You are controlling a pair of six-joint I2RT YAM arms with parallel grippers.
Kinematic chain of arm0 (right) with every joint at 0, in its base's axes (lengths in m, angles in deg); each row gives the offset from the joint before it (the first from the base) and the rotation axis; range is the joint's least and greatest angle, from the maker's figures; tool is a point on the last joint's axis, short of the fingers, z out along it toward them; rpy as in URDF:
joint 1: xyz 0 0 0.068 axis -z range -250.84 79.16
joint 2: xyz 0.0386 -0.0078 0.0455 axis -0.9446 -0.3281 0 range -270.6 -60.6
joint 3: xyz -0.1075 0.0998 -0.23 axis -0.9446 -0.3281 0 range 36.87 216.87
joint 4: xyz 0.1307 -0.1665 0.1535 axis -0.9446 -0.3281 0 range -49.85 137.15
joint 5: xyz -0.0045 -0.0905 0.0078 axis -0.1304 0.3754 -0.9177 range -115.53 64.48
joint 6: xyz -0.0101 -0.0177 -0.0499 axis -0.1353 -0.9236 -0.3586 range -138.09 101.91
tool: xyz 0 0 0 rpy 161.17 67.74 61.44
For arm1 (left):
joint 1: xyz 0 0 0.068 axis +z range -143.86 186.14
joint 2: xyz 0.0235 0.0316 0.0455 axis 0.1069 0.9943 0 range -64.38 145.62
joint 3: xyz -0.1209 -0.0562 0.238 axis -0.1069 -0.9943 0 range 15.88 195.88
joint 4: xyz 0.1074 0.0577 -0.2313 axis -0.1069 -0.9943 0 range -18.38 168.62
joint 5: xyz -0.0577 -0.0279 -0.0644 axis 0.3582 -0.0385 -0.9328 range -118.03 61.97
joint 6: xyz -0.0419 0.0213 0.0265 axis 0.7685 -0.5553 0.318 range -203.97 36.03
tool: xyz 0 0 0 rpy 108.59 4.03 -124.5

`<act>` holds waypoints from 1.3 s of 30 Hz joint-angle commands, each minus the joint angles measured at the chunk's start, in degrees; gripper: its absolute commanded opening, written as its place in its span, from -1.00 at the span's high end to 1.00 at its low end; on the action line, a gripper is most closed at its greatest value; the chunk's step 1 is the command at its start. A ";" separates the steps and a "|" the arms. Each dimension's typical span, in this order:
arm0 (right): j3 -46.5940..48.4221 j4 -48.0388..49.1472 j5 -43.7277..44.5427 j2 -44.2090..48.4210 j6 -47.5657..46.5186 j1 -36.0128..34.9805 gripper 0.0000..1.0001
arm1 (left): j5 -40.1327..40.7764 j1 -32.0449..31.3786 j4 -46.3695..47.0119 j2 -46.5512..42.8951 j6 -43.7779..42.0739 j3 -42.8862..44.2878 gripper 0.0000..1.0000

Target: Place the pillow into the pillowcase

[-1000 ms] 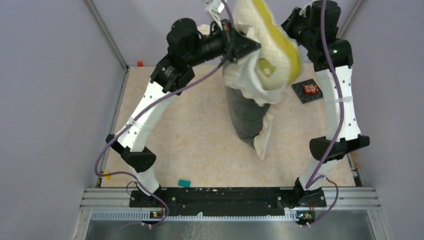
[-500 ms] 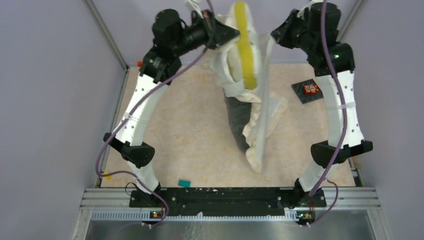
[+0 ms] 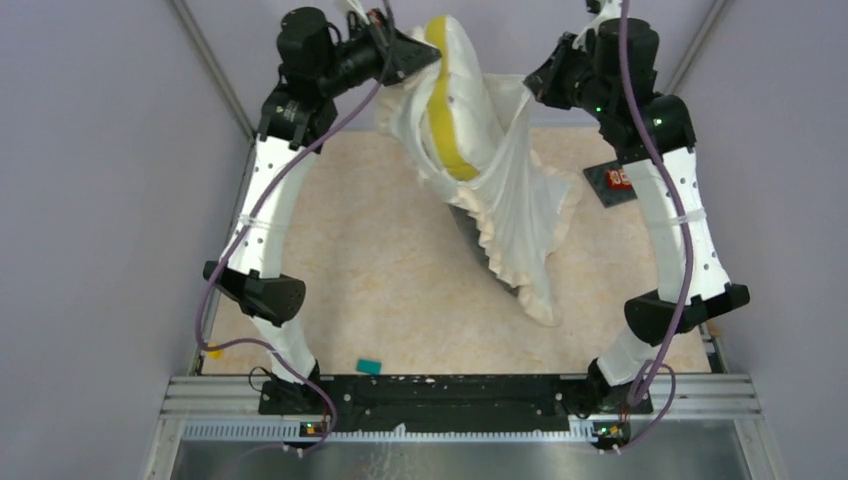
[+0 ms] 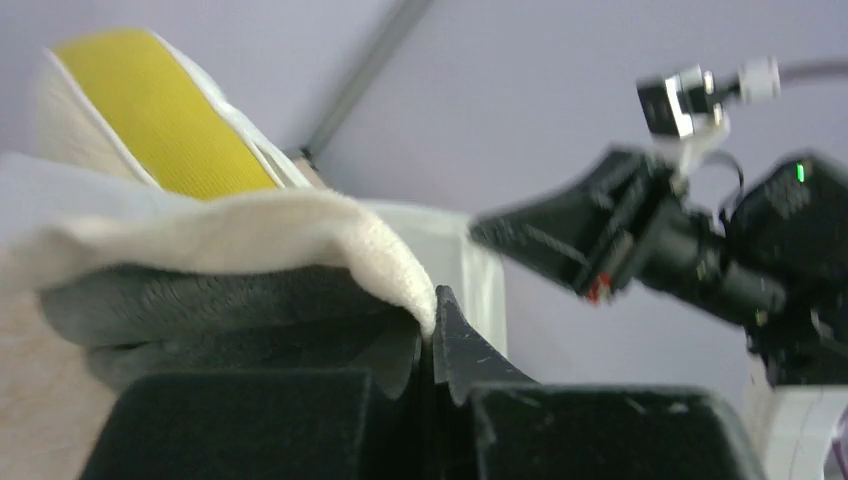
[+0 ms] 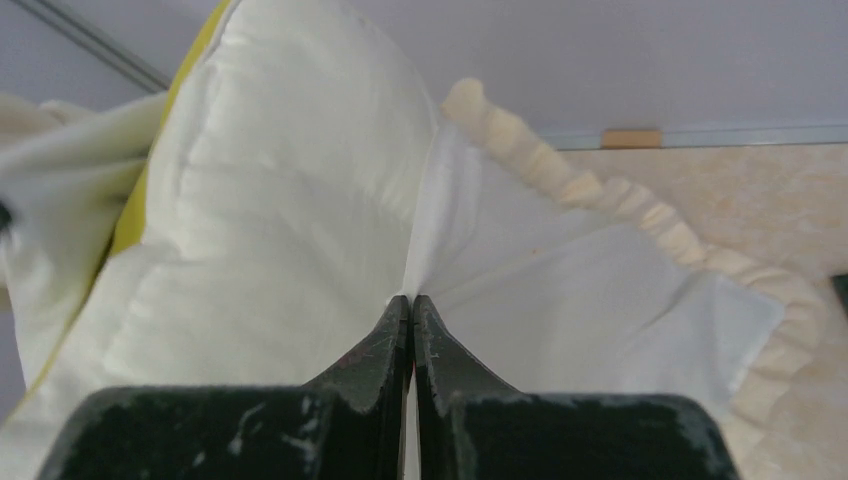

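Note:
Both arms hold the bundle up over the far half of the table. The pillow [image 3: 470,100] is white with a yellow band [image 3: 441,115] and sits partly inside the cream pillowcase [image 3: 525,225], whose ruffled border hangs toward the table. My left gripper [image 3: 432,57] is shut on the pillowcase's thick cream edge [image 4: 380,255], with grey fabric [image 4: 220,310] beneath it. My right gripper [image 3: 531,84] is shut on thin white pillowcase cloth [image 5: 560,300] right beside the pillow [image 5: 290,200]. The yellow band [image 4: 160,120] also shows in the left wrist view.
A dark card with a red picture [image 3: 608,181] lies at the far right by the right arm. A small teal block [image 3: 369,367] sits near the front edge, and a yellow bit [image 3: 212,351] at the front left. Purple walls close in the table [image 3: 350,260].
My left gripper has moved left with the bundle. The pillow's yellow band has turned and tilted, and the pillowcase's lower part has spread out and swung to the right.

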 commanded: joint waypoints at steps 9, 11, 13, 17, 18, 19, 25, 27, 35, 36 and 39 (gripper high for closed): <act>1.26 6.05 4.35 2.49 -1.85 -4.57 1.00 | -3.89 0.22 1.52 0.11 0.60 2.05 1.00; 3.41 5.08 5.69 1.37 -2.83 -3.13 1.00 | -5.37 -3.34 -1.15 1.57 -1.33 2.08 1.00; 9.44 2.73 1.87 -1.40 -1.06 0.84 1.00 | -2.06 -7.98 -5.58 2.15 -5.80 1.41 1.00; 13.94 0.97 -1.03 -4.53 0.15 2.25 1.00 | 3.39 -9.22 -11.52 -0.82 -11.29 -5.06 1.00; 12.06 1.46 -1.15 -4.01 0.25 0.93 1.00 | 6.42 -7.98 -12.41 -2.86 -12.45 -9.14 1.00; 9.01 2.37 -0.57 -2.95 -0.28 -1.31 1.00 | 8.45 -6.06 -11.66 -5.80 -12.59 -14.43 1.00; -21.89 16.79 2.24 5.56 1.39 -14.64 1.00 | 22.73 3.85 -7.56 -20.38 -13.87 -47.28 1.00; -31.80 21.32 0.74 6.74 3.64 -16.71 1.00 | 25.52 5.49 -5.56 -24.81 -13.52 -57.68 0.65; -51.07 28.51 -4.02 3.95 7.25 -19.16 1.00 | 27.28 8.81 -2.70 -34.61 -13.10 -77.27 -0.50; -51.78 28.79 -4.70 3.93 7.19 -19.16 1.00 | 26.02 8.81 -2.07 -35.03 -12.83 -77.48 -0.58; -51.77 28.32 -4.43 3.59 5.78 -19.41 1.00 | 25.19 8.86 2.04 -34.55 -11.26 -78.90 -0.72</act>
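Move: Both hands still pinch the pillowcase's mouth in the air. The clear table patch it comes down on lies about 50 cm below the left hand, 8 back and 6 left; from the right hand, 42 below, 7 back and 21 left. The pillow hangs 8 ahead, 4 right and 10 below the left hand. The dark tray is 4 ahead, 20 right and 45 below the right hand. Both hands shake the pillowcase, then lower it leftward some 30–40 cm to the table, left releasing, right still pinching. ##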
